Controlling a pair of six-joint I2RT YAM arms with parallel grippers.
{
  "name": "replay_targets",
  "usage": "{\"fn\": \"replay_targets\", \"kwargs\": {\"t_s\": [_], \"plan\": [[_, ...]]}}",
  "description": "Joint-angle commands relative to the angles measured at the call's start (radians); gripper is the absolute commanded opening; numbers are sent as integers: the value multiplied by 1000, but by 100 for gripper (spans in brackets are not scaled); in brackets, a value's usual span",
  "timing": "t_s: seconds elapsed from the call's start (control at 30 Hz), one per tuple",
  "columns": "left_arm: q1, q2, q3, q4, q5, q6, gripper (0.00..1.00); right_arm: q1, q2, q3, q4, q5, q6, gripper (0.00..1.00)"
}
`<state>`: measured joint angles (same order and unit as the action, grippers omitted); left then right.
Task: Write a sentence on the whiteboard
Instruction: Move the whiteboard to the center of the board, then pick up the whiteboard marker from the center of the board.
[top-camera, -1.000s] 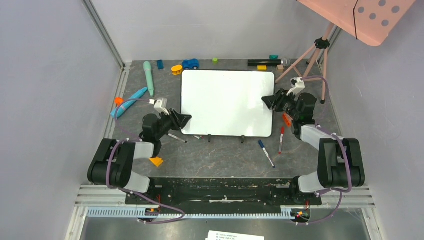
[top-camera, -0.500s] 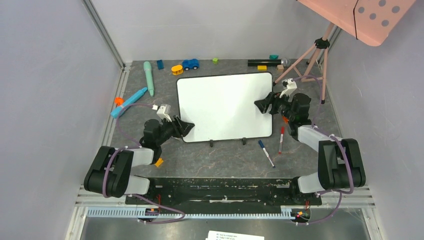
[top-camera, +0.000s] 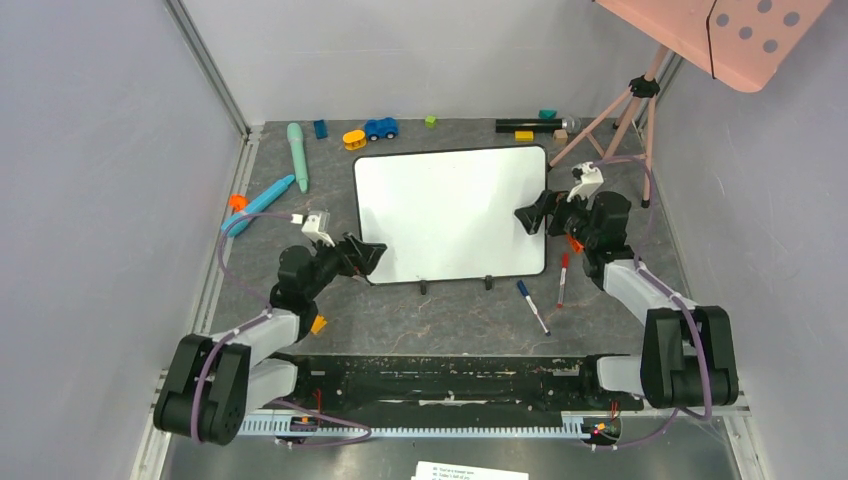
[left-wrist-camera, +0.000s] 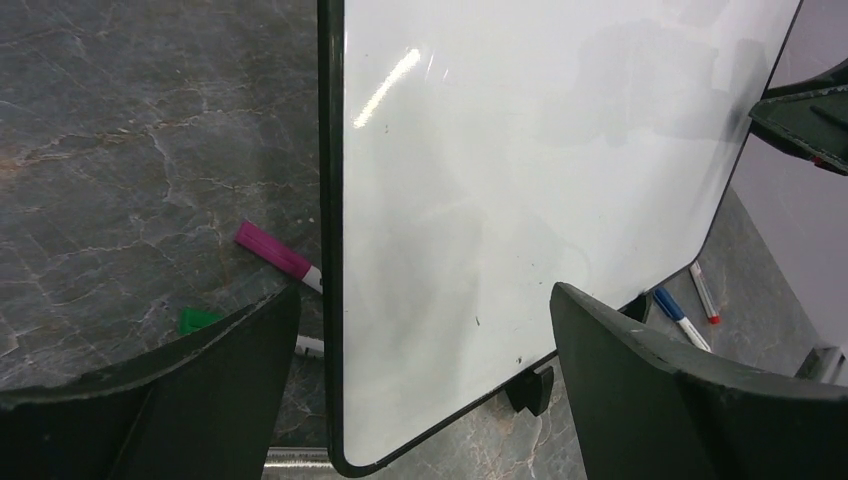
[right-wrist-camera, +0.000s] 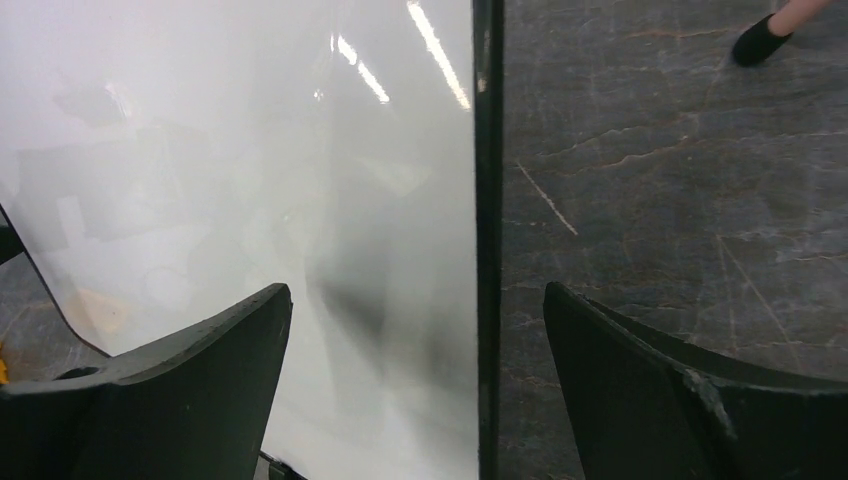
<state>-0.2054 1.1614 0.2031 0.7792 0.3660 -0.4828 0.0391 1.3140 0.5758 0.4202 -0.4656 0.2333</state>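
The whiteboard (top-camera: 450, 215) lies in the middle of the table, slightly skewed, and its white face is blank. No red sentence shows on it in any view. My left gripper (top-camera: 366, 254) is open at the board's near left corner. In the left wrist view the gripper (left-wrist-camera: 425, 400) straddles the board's black left rim, with the whiteboard (left-wrist-camera: 520, 180) filling the view. My right gripper (top-camera: 529, 215) is open at the board's right edge. In the right wrist view the gripper (right-wrist-camera: 415, 400) straddles the right rim of the whiteboard (right-wrist-camera: 250, 150). Neither gripper holds anything.
A red marker (top-camera: 563, 278) and a blue marker (top-camera: 532, 305) lie near the board's near right corner. A pink marker (left-wrist-camera: 275, 255) lies left of the board. A teal pen (top-camera: 297, 155), a blue toy car (top-camera: 380, 127) and a pink tripod (top-camera: 625, 110) stand at the back.
The whiteboard has turned slightly and shifted toward the near left. Both grippers moved with its edges, and the left arm has stretched further forward.
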Motion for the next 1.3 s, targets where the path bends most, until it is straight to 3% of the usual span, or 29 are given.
{"fn": "replay_targets", "kwargs": {"t_s": [0.0, 0.17, 0.37, 0.5, 0.57, 0.67, 0.9, 1.03, 1.1, 1.27], "plan": [[-5, -93, -9, -68, -57, 83, 100, -33, -84, 4, -35, -6, -26, 98], [-5, -175, -36, -127, -112, 76, 100, -95, -185, 12, -187, 46, -62, 98], [-5, -303, -27, -350, -300, 13, 100, -97, -371, -33, -409, 204, -146, 98], [-5, -425, -65, -397, -361, -82, 100, -97, -485, -92, -507, 364, -41, 98], [-5, -487, -81, -443, -363, -167, 100, -97, -515, -114, -569, 433, 53, 98], [-5, -574, -145, -384, -332, -205, 100, -96, -557, -164, -640, 497, 114, 98], [-5, -661, -167, -390, -243, -199, 100, -96, -673, -235, -671, 438, 50, 98], [-5, -656, -138, -410, -137, -225, 100, -94, -606, -197, -749, 513, 45, 98], [-5, -650, -121, -415, -94, -258, 100, -90, -555, -190, -755, 491, 53, 92], [-5, -625, -84, -386, 38, -332, 100, -54, -488, -210, -697, 469, 25, 53]]}}
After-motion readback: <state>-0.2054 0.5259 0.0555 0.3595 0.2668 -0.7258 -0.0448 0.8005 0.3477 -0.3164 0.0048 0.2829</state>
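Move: Below and behind the right hand lies the red marker, about 12 cm back, 9 cm to its right and 13 cm down. The orange block is some 11 cm beyond that marker and 4 cm to its right; the blue marker is about 7 cm nearer the base and 7 cm to its left. The whiteboard's middle is roughly 19 cm to the right hand's left, level with it, a little lower. From the left hand, the red marker is some 48 cm right, 4 cm back and 11 cm lower. Leaving the whiteboard's right edge with open fingers, the right hand swings right and slightly up, then back and down to just above the red marker, about 14 cm back and 10 cm right in all. It turns some 30 degrees clockwise, tips down and begins to close. The left hand, still wide open, swings out left, then draws back about 5 cm and returns partway right. ##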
